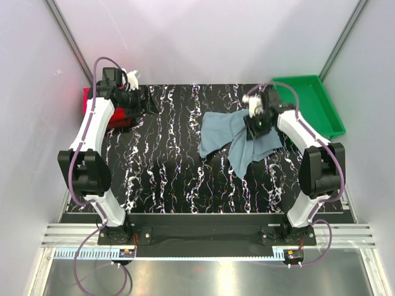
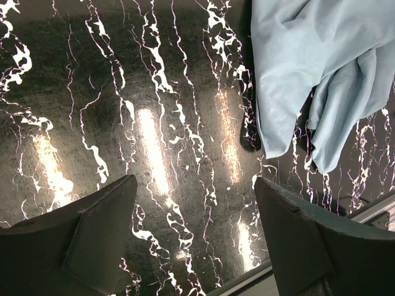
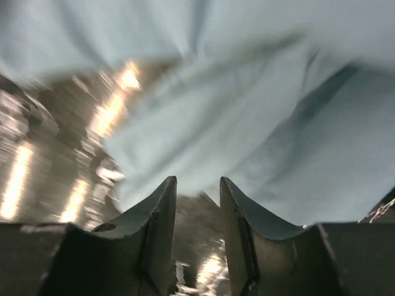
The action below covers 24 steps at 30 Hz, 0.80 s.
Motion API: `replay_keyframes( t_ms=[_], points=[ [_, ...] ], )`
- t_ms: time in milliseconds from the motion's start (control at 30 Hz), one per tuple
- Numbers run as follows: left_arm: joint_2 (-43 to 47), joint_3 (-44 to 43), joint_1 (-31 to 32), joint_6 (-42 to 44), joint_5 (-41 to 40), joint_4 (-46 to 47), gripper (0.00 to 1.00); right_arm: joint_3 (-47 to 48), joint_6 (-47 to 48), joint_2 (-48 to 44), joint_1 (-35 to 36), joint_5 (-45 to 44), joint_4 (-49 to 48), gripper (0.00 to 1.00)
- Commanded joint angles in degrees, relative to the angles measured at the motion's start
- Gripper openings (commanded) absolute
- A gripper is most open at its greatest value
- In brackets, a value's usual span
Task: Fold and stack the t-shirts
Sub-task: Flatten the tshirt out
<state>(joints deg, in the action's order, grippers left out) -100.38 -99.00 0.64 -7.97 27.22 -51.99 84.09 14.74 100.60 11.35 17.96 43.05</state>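
A dusty grey-blue t-shirt lies crumpled on the black marbled table, right of centre. My right gripper hovers over its far part. In the right wrist view that gripper is open, a narrow gap of table shows between its fingers, and the blurred shirt lies just beyond the tips. My left gripper is at the back left, next to a folded red shirt that the arm partly hides. In the left wrist view it stands wide open over bare table, with the grey-blue shirt at the upper right.
A green plastic tray stands at the back right corner, close behind the right arm. White walls enclose the table on three sides. A metal rail runs along the near edge by the arm bases.
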Motion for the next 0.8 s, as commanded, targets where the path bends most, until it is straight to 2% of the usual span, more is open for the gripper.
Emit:
replay_keyframes(
  t_ms=[0, 67, 233, 467, 767],
  points=[
    [0.80, -1.46, 0.06, 0.23, 1.08, 1.36, 0.83, -9.01, 14.31, -3.29, 0.42, -7.05, -4.89, 0.41],
    [0.97, -1.11, 0.06, 0.58, 0.73, 1.01, 0.83, -14.82, 17.06, -5.58, 0.42, -8.02, -7.96, 0.39],
    [0.45, -0.84, -0.03, -0.03, 1.08, 1.54, 0.83, -19.66, 19.18, -8.39, 0.42, -9.60, -8.68, 0.37],
    [0.45, -0.93, 0.41, -0.56, 1.43, 2.07, 0.83, -21.43, 19.80, -9.80, 0.42, -13.73, -13.77, 0.37],
    [1.41, -0.40, 0.85, -0.29, 0.82, 2.06, 0.83, -21.51, 21.38, -6.73, 0.42, -15.93, -14.92, 0.38]
  ],
)
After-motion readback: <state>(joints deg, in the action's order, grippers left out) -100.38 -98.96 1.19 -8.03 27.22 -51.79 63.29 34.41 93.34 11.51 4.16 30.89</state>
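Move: The edge of the t-shirt's right-hand panel that is nearest the robot lies about 8 cm to the right of the right hand, 4 cm back and some 12 cm below. The narrow tail's tip is roughly 12 cm back and 3 cm left, the left panel about 6 cm ahead and 12 cm left, and the green bin some 16 cm ahead and 24 cm right. From the left hand that near edge is about 47 cm right and 6 cm back. Towards the near edge of the t-shirt's right panel, the right hand swoops down about 9 cm while drawing back 7 and going right, then comes forward and up again by some 3 to 4 cm, still easing rightward. The wrist rolls about 20 degrees, so the fingers lose their leftward lean and point more steeply down; they stay part open, with no contact seen. ##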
